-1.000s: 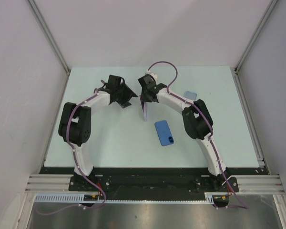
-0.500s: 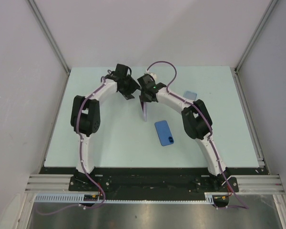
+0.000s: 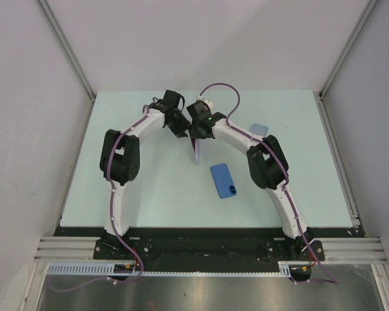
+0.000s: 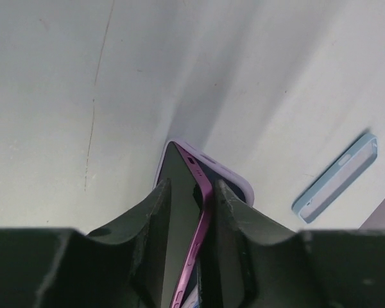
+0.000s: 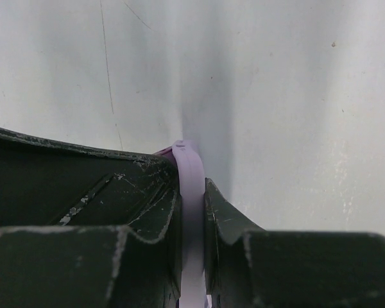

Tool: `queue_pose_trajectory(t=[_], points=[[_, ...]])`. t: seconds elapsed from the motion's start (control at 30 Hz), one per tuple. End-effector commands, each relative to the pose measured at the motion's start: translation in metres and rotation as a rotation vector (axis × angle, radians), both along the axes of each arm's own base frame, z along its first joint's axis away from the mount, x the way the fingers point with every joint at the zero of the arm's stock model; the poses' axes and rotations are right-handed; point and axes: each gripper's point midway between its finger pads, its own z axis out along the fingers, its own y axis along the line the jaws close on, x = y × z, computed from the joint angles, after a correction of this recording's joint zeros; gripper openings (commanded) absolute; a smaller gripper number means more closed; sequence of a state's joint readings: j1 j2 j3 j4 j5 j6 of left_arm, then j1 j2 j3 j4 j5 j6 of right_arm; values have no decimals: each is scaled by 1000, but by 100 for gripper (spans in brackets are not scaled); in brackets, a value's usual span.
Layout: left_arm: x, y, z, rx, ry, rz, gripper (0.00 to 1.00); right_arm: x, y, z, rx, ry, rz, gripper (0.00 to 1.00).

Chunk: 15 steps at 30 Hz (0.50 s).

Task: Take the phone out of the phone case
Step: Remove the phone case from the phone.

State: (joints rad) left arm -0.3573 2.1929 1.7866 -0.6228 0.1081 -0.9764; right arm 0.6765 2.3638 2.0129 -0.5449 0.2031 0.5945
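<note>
The lilac phone case (image 3: 196, 149) stands on edge near the table's middle. My right gripper (image 3: 200, 129) is shut on the case's rim (image 5: 190, 168), which sits pinched between its fingertips (image 5: 192, 192). In the left wrist view the phone (image 4: 203, 204), with a purple edge and a dark screen, leans slightly away from the case (image 4: 237, 182). My left gripper (image 4: 191, 196) straddles the phone's top. One finger (image 4: 230, 212) is against the phone's back. A dark gap shows between the other finger (image 4: 155, 215) and the purple edge. From above, the left gripper (image 3: 181, 124) sits close beside the right one.
A blue phone-shaped item (image 3: 223, 180) lies flat in front of the upright case. A light-blue case (image 3: 259, 129) lies at the back right and also shows as a light-blue case (image 4: 337, 186) in the left wrist view. The table's raised rails run along both sides.
My left arm has swung right, up to the upright case. Its jaws have narrowed around the phone. The right arm and the case have not moved.
</note>
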Motion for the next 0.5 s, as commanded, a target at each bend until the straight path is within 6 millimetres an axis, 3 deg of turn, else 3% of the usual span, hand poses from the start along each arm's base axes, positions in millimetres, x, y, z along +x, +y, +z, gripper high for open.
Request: queue_pose_trajectory(t=[0.0,0.1,0.27,0.47], points=[[-21,1,-8,63,64,-49,33,-100,-33,-100,-233,396,66,0],[-25,-1,-8,53,75,-62,29,-90,-36,-93,-235,364,40,0],[-34,9,-8,90,78,-71,12,-75,-44,-84,-236,332,-20,0],[-51,26,-16,107,112,-63,0,-49,-75,-62,-239,265,-156,0]])
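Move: The phone stands on its long side, leaning out of the lilac case; the left fingers already straddle its top edge near the far corner, so its middle is about 5 cm back and 4 cm below the left hand. From the right hand, which grips the case's upper edge, it is about 5 cm back, 2 cm left and 4 cm below. On the table, roughly 7 cm below the left hand, the blue phone lies some 19 cm back and 14 cm to the right, the pale blue case about 26 cm to the right, level with it. The left fingers shut on the phone's upper edge near its far corner, one on the screen side and one between the phone and the lilac case, and pinch it, the hand shifting barely half a centimetre. The right hand holds its place and keeps its pinch on the case's edge, turning only a few degrees clockwise. ##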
